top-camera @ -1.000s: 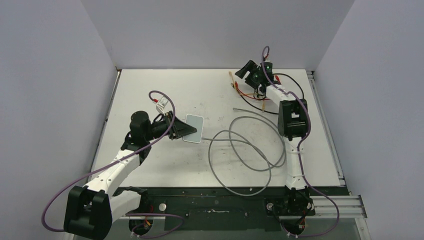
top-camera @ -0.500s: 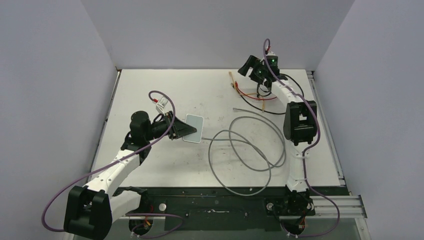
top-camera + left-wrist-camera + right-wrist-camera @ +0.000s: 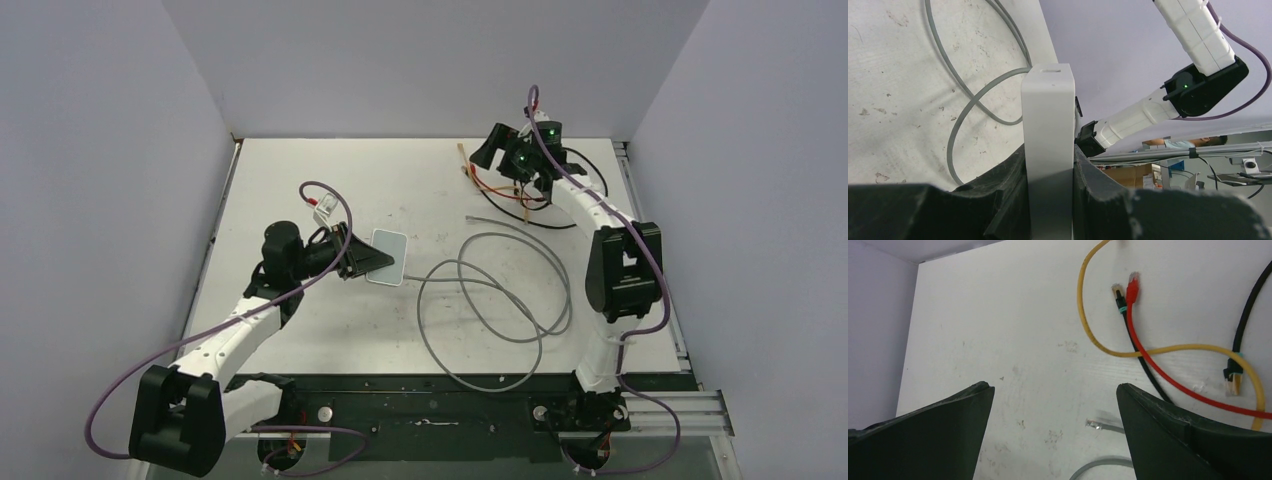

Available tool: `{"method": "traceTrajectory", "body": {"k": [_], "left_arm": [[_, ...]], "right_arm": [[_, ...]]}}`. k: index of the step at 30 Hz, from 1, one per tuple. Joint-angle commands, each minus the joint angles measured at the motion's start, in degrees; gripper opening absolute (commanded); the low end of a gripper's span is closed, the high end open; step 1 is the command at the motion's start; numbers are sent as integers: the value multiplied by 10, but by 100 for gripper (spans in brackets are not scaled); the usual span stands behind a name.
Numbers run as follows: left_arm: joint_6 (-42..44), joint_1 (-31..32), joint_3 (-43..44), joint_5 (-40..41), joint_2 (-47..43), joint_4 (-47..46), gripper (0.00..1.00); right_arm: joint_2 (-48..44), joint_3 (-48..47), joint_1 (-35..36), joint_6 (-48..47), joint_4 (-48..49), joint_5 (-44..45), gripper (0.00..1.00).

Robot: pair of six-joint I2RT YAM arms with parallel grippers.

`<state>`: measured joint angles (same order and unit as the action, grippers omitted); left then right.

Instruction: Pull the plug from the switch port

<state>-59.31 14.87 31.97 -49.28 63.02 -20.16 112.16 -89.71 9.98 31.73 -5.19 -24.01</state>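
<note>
The switch, a flat pale box (image 3: 390, 250), is held flat in my left gripper (image 3: 365, 258), which is shut on its near end. In the left wrist view the box (image 3: 1047, 115) fills the gap between the black fingers (image 3: 998, 200), with a small slot on its top edge. A grey cable (image 3: 500, 300) loops across the table and reaches the box's near right corner. The plug and the switch port there are hidden. My right gripper (image 3: 490, 152) hangs open at the back right, empty (image 3: 1053, 387).
The grey cable's free end (image 3: 473, 217) lies loose, and the right wrist view shows that free end (image 3: 1094, 423) too. Yellow (image 3: 1088, 325), red (image 3: 1148, 360) and black (image 3: 1248, 315) patch cables lie tangled under the right gripper. The walls stand close on three sides.
My right gripper opened wider, and its elbow swung toward the near right while the wrist stayed at the back. The left arm and the box stayed put.
</note>
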Motion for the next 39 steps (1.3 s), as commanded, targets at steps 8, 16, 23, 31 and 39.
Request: {"method": "traceTrajectory", "body": {"k": [8, 16, 23, 31, 39], "left_arm": [[2, -5, 14, -14, 21, -51, 0], [-25, -10, 1, -19, 37, -104, 0], [-28, -15, 7, -25, 41, -110, 0], [-28, -32, 30, -44, 38, -108, 0], [-59, -33, 38, -45, 34, -136, 0]], "right_arm": [[-170, 160, 45, -2, 7, -64, 99], [-230, 224, 63, 2, -30, -141, 99], [-280, 277, 66, 30, -9, -218, 99], [-298, 312, 77, 89, 107, -306, 99], [-287, 311, 127, 125, 166, -332, 97]]}}
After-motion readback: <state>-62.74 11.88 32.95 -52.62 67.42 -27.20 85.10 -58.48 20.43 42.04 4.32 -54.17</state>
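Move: Some 32 cm back and 17 cm to the left of the right hand, about level with it, the gray plug sits in the switch port. The switch's middle is about 28 cm back and 20 cm left. Some 15 cm below the right hand, the cable's free gray end lies about 5 cm back and 2 cm left, and the red plug about 7 cm ahead. From the left hand, the gray plug is about 4 cm back, 5 cm right and slightly lower. Drawing back from the loose cables with its fingers still wide open, the right hand sweeps some 23 cm back and then increasingly left towards the plugged gray cable, rising about 5 cm near the end. On the way it turns about 35 degrees counter-clockwise and its left side rises, so the fingers come to face the switch. The left hand keeps its grip on the switch, easing it nearly 2 cm forward. ##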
